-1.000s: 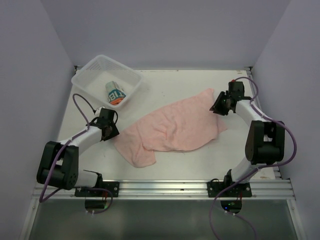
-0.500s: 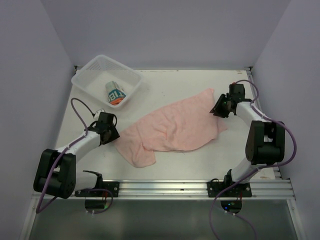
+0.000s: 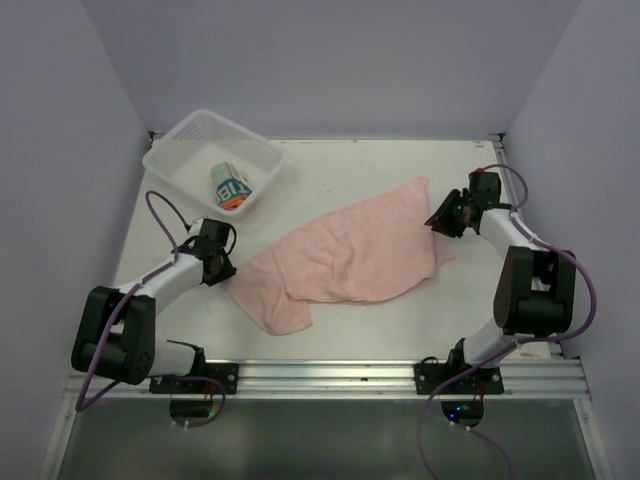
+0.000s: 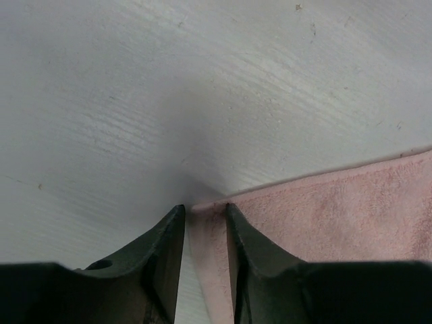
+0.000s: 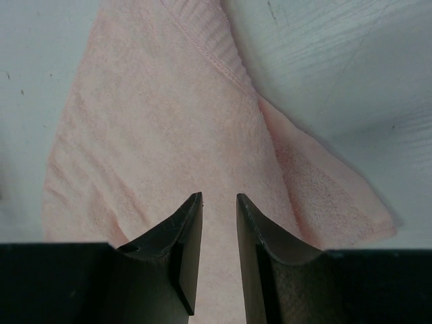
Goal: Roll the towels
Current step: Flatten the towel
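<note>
The pale pink towel (image 3: 345,260) lies spread and creased across the table's middle. Its left corner (image 4: 202,223) sits between the fingers of my left gripper (image 3: 228,271) (image 4: 204,206). That gripper stands open: the cloth touches the right finger and bare table shows beside the left one. My right gripper (image 3: 438,220) (image 5: 218,196) is partly open above the pink towel (image 5: 155,121) at its right edge, where cloth shows through the narrow gap between the fingers. The printed white and teal towel (image 3: 230,187) lies rolled in the basket.
The white mesh basket (image 3: 165,165) stands at the back left, close behind my left arm. Pale walls close in the table on the left, back and right. A metal rail (image 3: 330,375) runs along the near edge.
My left gripper dipped toward the near edge, came back to the towel's left corner, and its jaws narrowed. My right gripper drifted slightly right along the towel's right edge.
</note>
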{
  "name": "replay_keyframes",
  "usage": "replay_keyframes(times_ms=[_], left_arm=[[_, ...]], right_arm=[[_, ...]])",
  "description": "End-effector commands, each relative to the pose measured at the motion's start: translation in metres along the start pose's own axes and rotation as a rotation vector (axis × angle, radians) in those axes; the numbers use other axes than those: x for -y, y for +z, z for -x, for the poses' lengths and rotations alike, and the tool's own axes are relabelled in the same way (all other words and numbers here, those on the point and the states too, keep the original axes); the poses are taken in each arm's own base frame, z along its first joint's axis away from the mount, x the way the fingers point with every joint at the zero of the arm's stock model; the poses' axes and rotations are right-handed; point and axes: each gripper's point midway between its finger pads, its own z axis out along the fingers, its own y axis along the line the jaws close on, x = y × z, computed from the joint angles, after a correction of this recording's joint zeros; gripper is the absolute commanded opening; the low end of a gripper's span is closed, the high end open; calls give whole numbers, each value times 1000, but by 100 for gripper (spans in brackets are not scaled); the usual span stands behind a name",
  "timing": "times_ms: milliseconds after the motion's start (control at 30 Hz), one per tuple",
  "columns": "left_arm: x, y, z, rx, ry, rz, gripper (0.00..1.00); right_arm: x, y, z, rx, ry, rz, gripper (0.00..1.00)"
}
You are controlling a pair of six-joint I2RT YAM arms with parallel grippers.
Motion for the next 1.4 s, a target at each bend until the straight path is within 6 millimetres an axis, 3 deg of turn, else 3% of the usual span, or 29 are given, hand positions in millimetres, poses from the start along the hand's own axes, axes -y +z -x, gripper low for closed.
replay_keyframes(times_ms=[0, 267, 367, 533, 633, 733, 833, 1067, 1367], left_arm=[[-36, 6, -66, -240, 50, 135, 30], [-34, 6, -73, -266, 115, 182, 19], [-26, 1, -62, -235, 120, 166, 4], [-5, -17, -13, -102, 125, 130, 0], [13, -38, 38, 43, 121, 108, 0], [22, -57, 75, 153, 119, 104, 0], [29, -68, 98, 226, 131, 96, 0], [23, -78, 126, 344, 175, 141, 0], [14, -99, 153, 451, 210, 208, 0]], right_arm=[[-11, -11, 15, 49, 28, 76, 31], [-7, -13, 21, 54, 65, 103, 30], [-7, -12, 20, 50, 71, 109, 30], [-10, -13, 18, 35, 46, 127, 30], [-13, -16, 21, 35, 34, 130, 31], [-15, -17, 27, 43, 30, 127, 32], [-20, -18, 36, 53, 21, 130, 32], [-22, -5, 70, 102, -1, 41, 32], [-38, 46, 99, 162, -65, -82, 34]])
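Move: The pink towel's left corner lies right between the left hand's open finger pads, about 1 cm below the hand point. The towel's near corner lies some 12 cm back and 12 cm right of this hand. The rolled towel in the basket lies about 21 cm ahead, level sideways. For the right hand, the pink towel's far right corner is about 13 cm ahead, 2 cm left and 7 cm below; the side flap is roughly 6 cm back, 4 cm right, at the same depth. The pink towel's left corner is pinched as the left fingers shut at table level, then carried up about 12 cm, with some 6 cm forward towards the basket and a final drift left, the hand rolling about 20 degrees so its left side rises. The right hand, still empty and slightly open, first shifts a little right, then swings forward above the towel's right edge towards its far corner, rising and starting to sink. ##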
